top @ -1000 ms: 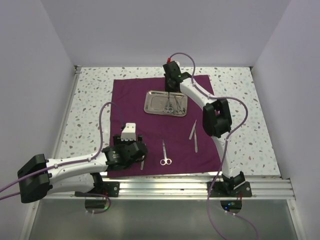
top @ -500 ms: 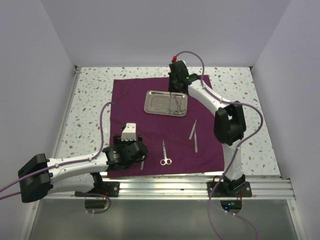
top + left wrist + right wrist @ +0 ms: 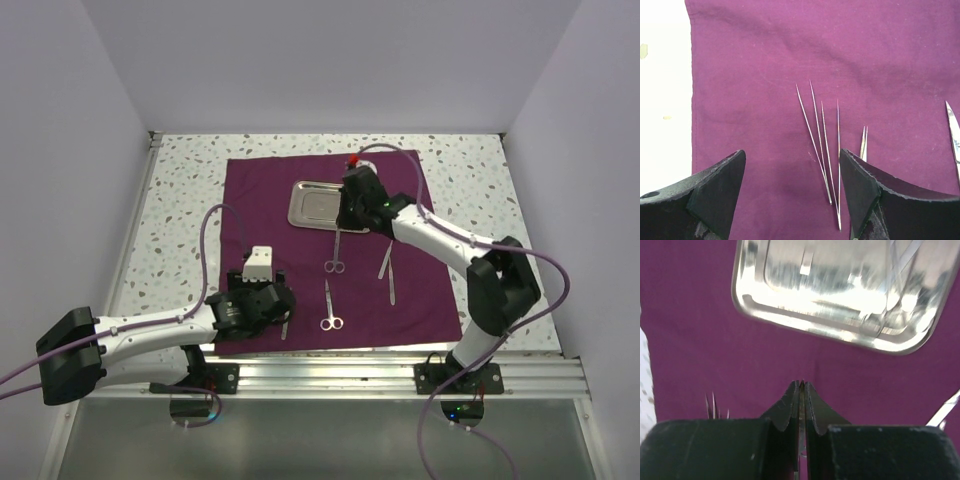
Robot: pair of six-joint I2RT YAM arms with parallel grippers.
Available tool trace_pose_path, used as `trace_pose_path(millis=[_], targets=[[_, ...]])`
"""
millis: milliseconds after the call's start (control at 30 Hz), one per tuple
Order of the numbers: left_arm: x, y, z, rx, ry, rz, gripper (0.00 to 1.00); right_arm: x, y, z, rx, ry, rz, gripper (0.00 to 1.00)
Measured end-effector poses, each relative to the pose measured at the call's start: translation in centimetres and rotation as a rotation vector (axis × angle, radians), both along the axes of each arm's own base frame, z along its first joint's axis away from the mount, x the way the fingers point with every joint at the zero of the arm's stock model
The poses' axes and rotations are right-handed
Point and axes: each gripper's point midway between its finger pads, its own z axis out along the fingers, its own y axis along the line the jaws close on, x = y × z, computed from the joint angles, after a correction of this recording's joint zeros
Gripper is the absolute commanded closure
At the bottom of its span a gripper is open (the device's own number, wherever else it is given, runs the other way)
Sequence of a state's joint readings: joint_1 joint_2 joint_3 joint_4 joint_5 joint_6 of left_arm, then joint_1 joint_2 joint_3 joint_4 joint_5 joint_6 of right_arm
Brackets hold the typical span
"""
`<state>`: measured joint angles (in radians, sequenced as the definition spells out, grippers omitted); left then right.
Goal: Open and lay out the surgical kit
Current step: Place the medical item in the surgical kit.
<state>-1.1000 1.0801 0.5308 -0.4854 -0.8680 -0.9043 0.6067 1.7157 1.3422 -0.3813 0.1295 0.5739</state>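
Note:
The dark purple cloth wrap (image 3: 270,195) lies spread flat on the table. The shiny steel tray (image 3: 315,203) sits on its far middle and also shows in the right wrist view (image 3: 840,290). My right gripper (image 3: 338,228) hangs just in front of the tray, shut (image 3: 801,385) on ring-handled forceps (image 3: 335,255) that dangle rings-down. Ring-handled scissors (image 3: 329,305) and thin tweezers (image 3: 387,270) lie on the cloth. My left gripper (image 3: 268,305) hovers open (image 3: 792,165) over the near left of the cloth, with thin tweezers (image 3: 822,140) lying between its jaws and the cloth.
The speckled table (image 3: 180,200) shows around the cloth, with white walls on three sides. The cloth's left edge (image 3: 691,100) is close to my left gripper. Another tweezer tip (image 3: 863,142) and a scissor blade (image 3: 954,135) lie to its right.
My right gripper has lifted the ring-handled forceps out of the tray and carried them toward the near side of the cloth. The left arm has not moved.

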Motion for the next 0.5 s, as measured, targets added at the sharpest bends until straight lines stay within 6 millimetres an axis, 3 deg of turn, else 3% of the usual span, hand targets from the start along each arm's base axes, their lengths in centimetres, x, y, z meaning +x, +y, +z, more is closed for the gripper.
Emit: trace_pose_path(millis=[167,267,500], targets=[[0.0,0.0,0.0,0.0,0.0,0.0,0.2,-6.1,2.1,-4.4,-0.031,0.09,0.084,1.0],[0.0,0.0,0.0,-0.002,0.0,0.0,0.2,-9.0,3.0,-5.9,-0.049,0.126,0.129,1.0],[0.1,-0.1,0.1,-0.009,-0.003,-0.001,0.2,-10.2,2.7,-6.6,-0.039,0.136,0.116,1.0]])
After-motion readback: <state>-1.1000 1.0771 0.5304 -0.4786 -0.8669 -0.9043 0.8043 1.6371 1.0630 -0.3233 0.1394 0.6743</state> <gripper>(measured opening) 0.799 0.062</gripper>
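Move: Behind the right hand, which holds a pair of scissors near their tips with the handles towards the base, the lying scissors rest on the cloth some 19 cm back, 3 cm left and about 13 cm lower. At the same level, the tray's middle is about 9 cm ahead and 2 cm left, and the upper scalpel about 7 cm back and 11 cm right. From the left hand, the lying scissors are roughly 4 cm back, 17 cm right and 6 cm below. Sweeping back from the tray towards the lying scissors, the right hand carries its scissors about 10 cm towards the base while sinking some 6.5 cm and easing a little left. Most of the travel comes early, then it slows almost to a stop; the wrist tips slightly further down and turns some 5–10 degrees counter-clockwise, the fingers keeping their closed hold. ##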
